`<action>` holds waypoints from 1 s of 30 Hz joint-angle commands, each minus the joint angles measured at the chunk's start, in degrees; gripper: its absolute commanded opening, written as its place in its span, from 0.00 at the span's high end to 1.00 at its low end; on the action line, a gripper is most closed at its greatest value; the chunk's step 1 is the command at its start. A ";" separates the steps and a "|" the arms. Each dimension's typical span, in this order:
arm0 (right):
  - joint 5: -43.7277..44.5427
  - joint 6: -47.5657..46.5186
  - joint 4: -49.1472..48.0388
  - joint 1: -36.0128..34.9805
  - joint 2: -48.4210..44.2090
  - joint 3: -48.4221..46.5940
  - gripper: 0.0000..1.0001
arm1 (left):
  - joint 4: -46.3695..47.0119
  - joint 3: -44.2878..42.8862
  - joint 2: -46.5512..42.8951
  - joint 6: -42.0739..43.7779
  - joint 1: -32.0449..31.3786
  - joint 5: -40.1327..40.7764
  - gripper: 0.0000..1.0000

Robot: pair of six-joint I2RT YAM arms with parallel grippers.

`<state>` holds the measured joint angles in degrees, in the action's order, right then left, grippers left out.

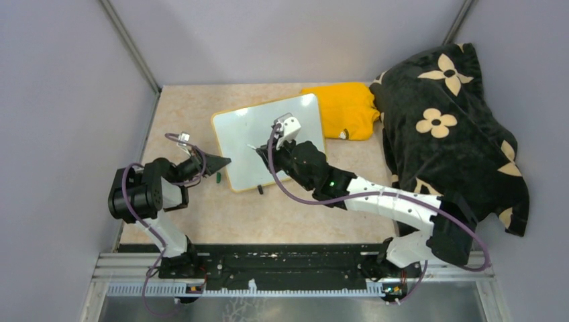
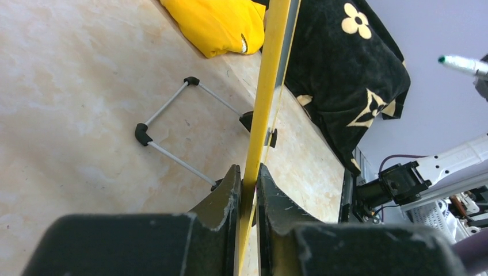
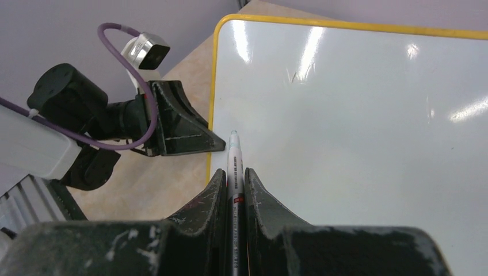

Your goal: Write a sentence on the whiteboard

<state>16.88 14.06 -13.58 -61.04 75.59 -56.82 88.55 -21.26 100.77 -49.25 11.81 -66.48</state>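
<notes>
The whiteboard [image 1: 248,134] lies slanted on the tan table, glossy white with a yellow rim [image 2: 267,86]. Its surface [image 3: 345,115] is blank apart from a faint scuff; the sentence is not in view. My left gripper [image 1: 225,162] is shut on the rim of the board's left edge, seen edge-on in the left wrist view [image 2: 248,168]. My right gripper [image 1: 263,151] hovers over the board's left part, shut on a white marker [image 3: 234,167] that points at the board near that edge. The marker's green tip [image 2: 442,59] also shows in the left wrist view.
A folded yellow cloth [image 1: 345,111] lies behind the board's right corner. A black flowered blanket [image 1: 449,127] covers the right side. A small green cap [image 1: 218,178] lies by the board's near left corner. A wire stand [image 2: 184,115] sits under the board.
</notes>
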 commanded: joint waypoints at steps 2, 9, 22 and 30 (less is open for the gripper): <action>5.34 -1.95 -0.11 -0.67 5.22 -7.97 1.00 | 9.35 0.95 -1.28 2.40 -0.45 1.60 1.00; 8.62 -4.15 3.71 -0.66 10.44 -13.22 1.00 | 8.49 0.87 -1.10 4.38 -1.77 0.64 1.00; 5.97 -2.99 2.33 -0.66 4.75 -8.18 1.00 | 7.34 -0.45 -3.83 3.44 -2.54 0.39 0.52; 5.31 -3.41 2.37 -0.66 6.68 -10.45 1.00 | 7.46 -0.62 -3.33 3.21 -2.51 0.43 0.58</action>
<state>22.85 10.68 -8.95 -61.12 82.67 -64.51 88.60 -20.97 97.76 -45.91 9.56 -66.00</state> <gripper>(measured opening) 0.118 0.443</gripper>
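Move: The right hand holds the marker uncapped, aimed at the upper-left part of the whiteboard. The small dark stroke there lies about 10 cm ahead of this hand, 4 cm left and 5 cm lower; the board's left edge, at the left hand, is some 7 cm ahead, 9 cm left and 14 cm lower. The left hand already pinches that edge; from it the green cap lies about 5 cm left, 3 cm back, and the board's left foot 8 cm right, 8 cm back, both some 12 cm below. The right hand, keeping its grip on the marker, carries the tip forward about 3.5 cm, 2 cm left and slightly down towards the board's upper-left face, rolling and turning clockwise several degrees, then eases some 1.5 cm back to the right, backward and up. Meanwhile the left hand, still pinching the board's left edge, draws it about 1 cm to the right, then opens its fingers around the edge and rises roughly 1 cm, staying astride it. ##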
